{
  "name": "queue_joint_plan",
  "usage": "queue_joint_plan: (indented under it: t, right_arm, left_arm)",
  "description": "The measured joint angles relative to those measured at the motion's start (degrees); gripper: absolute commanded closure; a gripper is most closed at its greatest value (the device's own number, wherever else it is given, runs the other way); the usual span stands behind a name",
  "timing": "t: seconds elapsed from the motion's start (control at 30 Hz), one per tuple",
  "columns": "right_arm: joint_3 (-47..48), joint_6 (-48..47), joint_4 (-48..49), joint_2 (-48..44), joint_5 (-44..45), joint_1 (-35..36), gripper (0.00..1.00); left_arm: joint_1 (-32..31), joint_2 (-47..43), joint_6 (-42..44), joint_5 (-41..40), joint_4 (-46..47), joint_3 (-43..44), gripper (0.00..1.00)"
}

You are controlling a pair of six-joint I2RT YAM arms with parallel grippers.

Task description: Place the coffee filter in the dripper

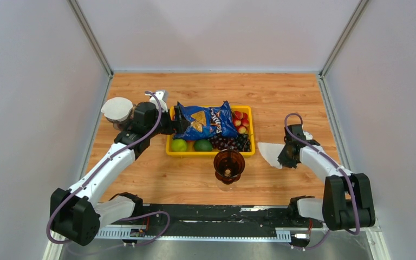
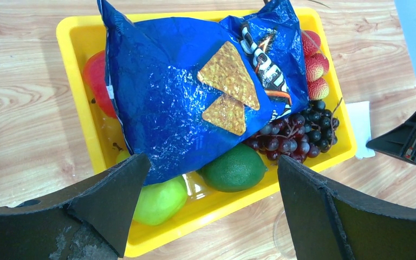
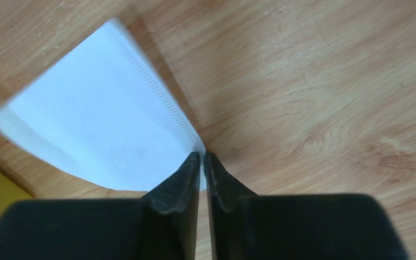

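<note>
The white coffee filter (image 1: 268, 153) lies flat on the wooden table, right of the yellow tray. In the right wrist view the coffee filter (image 3: 97, 124) fans out to the left, and its pointed corner sits between the tips of my right gripper (image 3: 202, 156). The right gripper (image 1: 285, 157) is low at the table, shut on that corner. The amber dripper (image 1: 229, 164) stands upright in front of the tray, left of the filter. My left gripper (image 2: 211, 184) hangs wide open above the tray's left end, holding nothing. The filter's edge (image 2: 359, 128) shows at the far right of that view.
The yellow tray (image 1: 170, 147) holds a blue chip bag (image 1: 205, 121), green limes (image 1: 179, 144), dark grapes (image 1: 233, 142) and red fruit (image 1: 240, 120). A white round thing (image 1: 117, 108) sits behind the left arm. Grey walls close in the table on both sides.
</note>
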Motion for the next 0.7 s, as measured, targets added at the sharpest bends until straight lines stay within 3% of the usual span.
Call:
queue_joint_plan:
  t: [0.07,0.33,0.7]
  right_arm:
    - [0.0,0.6,0.7,0.0,-0.1,0.0,1.00]
    - [-0.1,-0.2,1.7,-1.4,-1.2,0.3,1.00]
    - [3.4,-6.4,3.9,-21.5,-8.2,0.3,1.00]
  left_arm:
    - [0.0,-0.1,0.0,0.0,0.0,0.0,0.00]
    - [0.0,-0.2,0.0,0.0,0.0,0.0,0.00]
    - [0.0,-0.2,-0.2,0.0,0.0,0.0,0.00]
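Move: The filter's middle lies some 3 cm ahead and 4 cm left of the right hand, level with it, its near corner already between the fingers. The brown dripper on the glass stands about 21 cm left and 4 cm back of that hand, 9 cm higher; the yellow tray's middle is about 12 cm ahead and 28 cm left. From the left hand the filter is about 34 cm right, 7 cm back and 18 cm down. The right hand pinches the filter's near corner, lifts about 11 cm, drifting forward, fingers tilting up some 30 degrees. ##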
